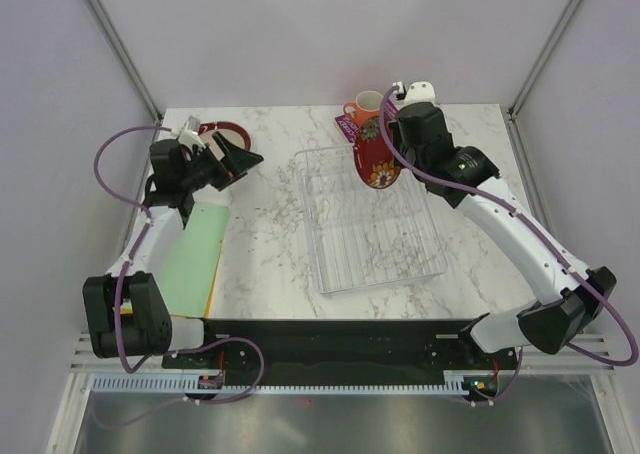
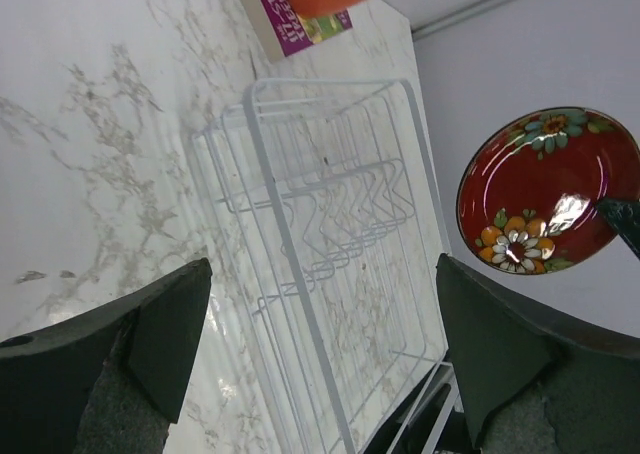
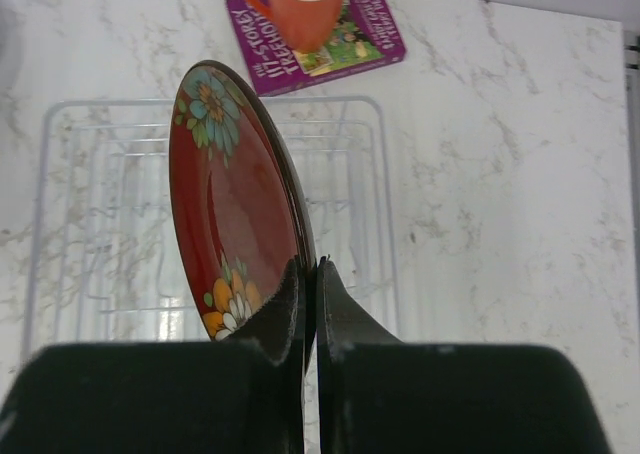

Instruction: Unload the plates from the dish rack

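The dish rack, see-through with thin ribs, lies mid-table and no plates stand in its slots. A red plate with painted flowers hangs on edge above the rack's far end. My right gripper is shut on its rim. My left gripper stands wide open at the back left, holding nothing. A dark red-rimmed round plate lies on the table there, partly hidden behind that gripper.
An orange mug stands on a purple book just behind the rack. A green mat lies along the left edge beside the left arm. Grey walls close in the table.
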Available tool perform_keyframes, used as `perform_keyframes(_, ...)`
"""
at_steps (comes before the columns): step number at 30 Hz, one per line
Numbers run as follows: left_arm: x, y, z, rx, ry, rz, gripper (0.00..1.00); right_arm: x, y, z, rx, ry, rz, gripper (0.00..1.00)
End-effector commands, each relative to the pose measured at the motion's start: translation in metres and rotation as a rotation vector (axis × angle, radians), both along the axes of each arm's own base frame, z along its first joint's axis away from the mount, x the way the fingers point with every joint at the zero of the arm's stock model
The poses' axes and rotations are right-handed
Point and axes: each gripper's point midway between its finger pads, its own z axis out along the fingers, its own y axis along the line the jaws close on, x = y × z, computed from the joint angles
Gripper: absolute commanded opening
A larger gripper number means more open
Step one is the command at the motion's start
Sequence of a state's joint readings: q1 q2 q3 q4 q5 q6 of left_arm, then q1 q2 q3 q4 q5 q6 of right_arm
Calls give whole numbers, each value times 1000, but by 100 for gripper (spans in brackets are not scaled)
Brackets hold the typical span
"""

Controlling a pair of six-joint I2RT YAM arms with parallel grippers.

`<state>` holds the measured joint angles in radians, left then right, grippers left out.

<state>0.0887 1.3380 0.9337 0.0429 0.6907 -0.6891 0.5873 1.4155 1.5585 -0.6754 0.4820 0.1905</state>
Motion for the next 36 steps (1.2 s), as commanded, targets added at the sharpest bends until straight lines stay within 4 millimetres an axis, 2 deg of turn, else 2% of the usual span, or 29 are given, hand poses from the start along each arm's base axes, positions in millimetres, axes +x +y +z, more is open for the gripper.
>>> perform_keyframes(1, -14, -38, 23, -66, -126, -132, 100, -9, 49, 50, 255, -91, 146, 0)
perform_keyframes(3, -12, -41, 28, -90, -153, -141, 100, -12, 64, 58, 315, -99, 196, 0)
perform_keyframes(4, -21, -57, 23, -111, -144, -192, 100, -15, 74, 58, 358, -86, 229, 0)
perform_keyframes(5, -20, -61, 29, -142, -170, -203, 100, -17, 81, 63, 385, -97, 251, 0)
perform_keyframes(7, -24, -68, 25, -173, -163, -220, 100, -21, 90, 65, 430, -89, 272, 0)
perform_keyframes(11, -27, -82, 29, -244, -180, -253, 100, -29, 108, 66, 492, -78, 329, 0)
perform_keyframes(17, -34, -103, 32, -298, -203, -308, 99, -32, 118, 58, 528, -57, 348, 0)
perform_keyframes(21, -40, -117, 40, -339, -222, -355, 94, -32, 122, 55, 542, -51, 358, 0)
perform_keyframes(22, -44, -123, 42, -347, -230, -383, 86, -32, 123, 55, 544, -50, 359, 0)
perform_keyframes(24, -46, -128, 41, -353, -223, -401, 76, -32, 125, 54, 550, -47, 364, 0)
perform_keyframes(25, -48, -130, 39, -356, -216, -408, 67, -32, 126, 52, 552, -43, 364, 0)
perform_keyframes(27, -48, -132, 33, -363, -198, -413, 64, -32, 128, 53, 563, -47, 369, 0)
perform_keyframes(30, -52, -136, 29, -381, -191, -437, 51, -32, 132, 50, 579, -38, 380, 0)
perform_keyframes(31, -52, -136, 31, -391, -192, -436, 37, -32, 133, 46, 584, -30, 379, 0)
perform_keyframes(33, -52, -137, 30, -399, -196, -440, 19, -33, 136, 45, 592, -26, 388, 0)
perform_keyframes(34, -51, -137, 30, -406, -187, -440, 2, -32, 136, 41, 590, -18, 386, 0)
perform_keyframes(36, -50, -137, 31, -407, -189, -444, 2, -33, 136, 37, 589, -13, 385, 0)
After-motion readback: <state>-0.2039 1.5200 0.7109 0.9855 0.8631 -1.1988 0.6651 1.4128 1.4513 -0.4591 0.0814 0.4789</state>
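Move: Held by its right-hand rim in the right gripper, the red plate has its middle some 4 cm ahead, 4 cm left and 5 cm below that hand. The left hand, its meeting place, lies about 38 cm to the right hand's left and 7 cm lower; the orange mug stands 26 cm ahead, 3 cm left and far below. From the left hand the plate is roughly 34 cm right, 3 cm ahead; the dish rack's middle 34 cm right, 2 cm back and 16 cm lower. Swinging about 12 cm to the left over the rack, mostly early on, the right hand keeps its grip, raises its left side some 25 degrees and turns counter-clockwise, offering the plate's free rim. The open left hand comes some 13 cm right and 5 cm back to meet it, turning about 25 degrees clockwise and dipping its left side; its fingers then close and pinch the plate's left rim. ##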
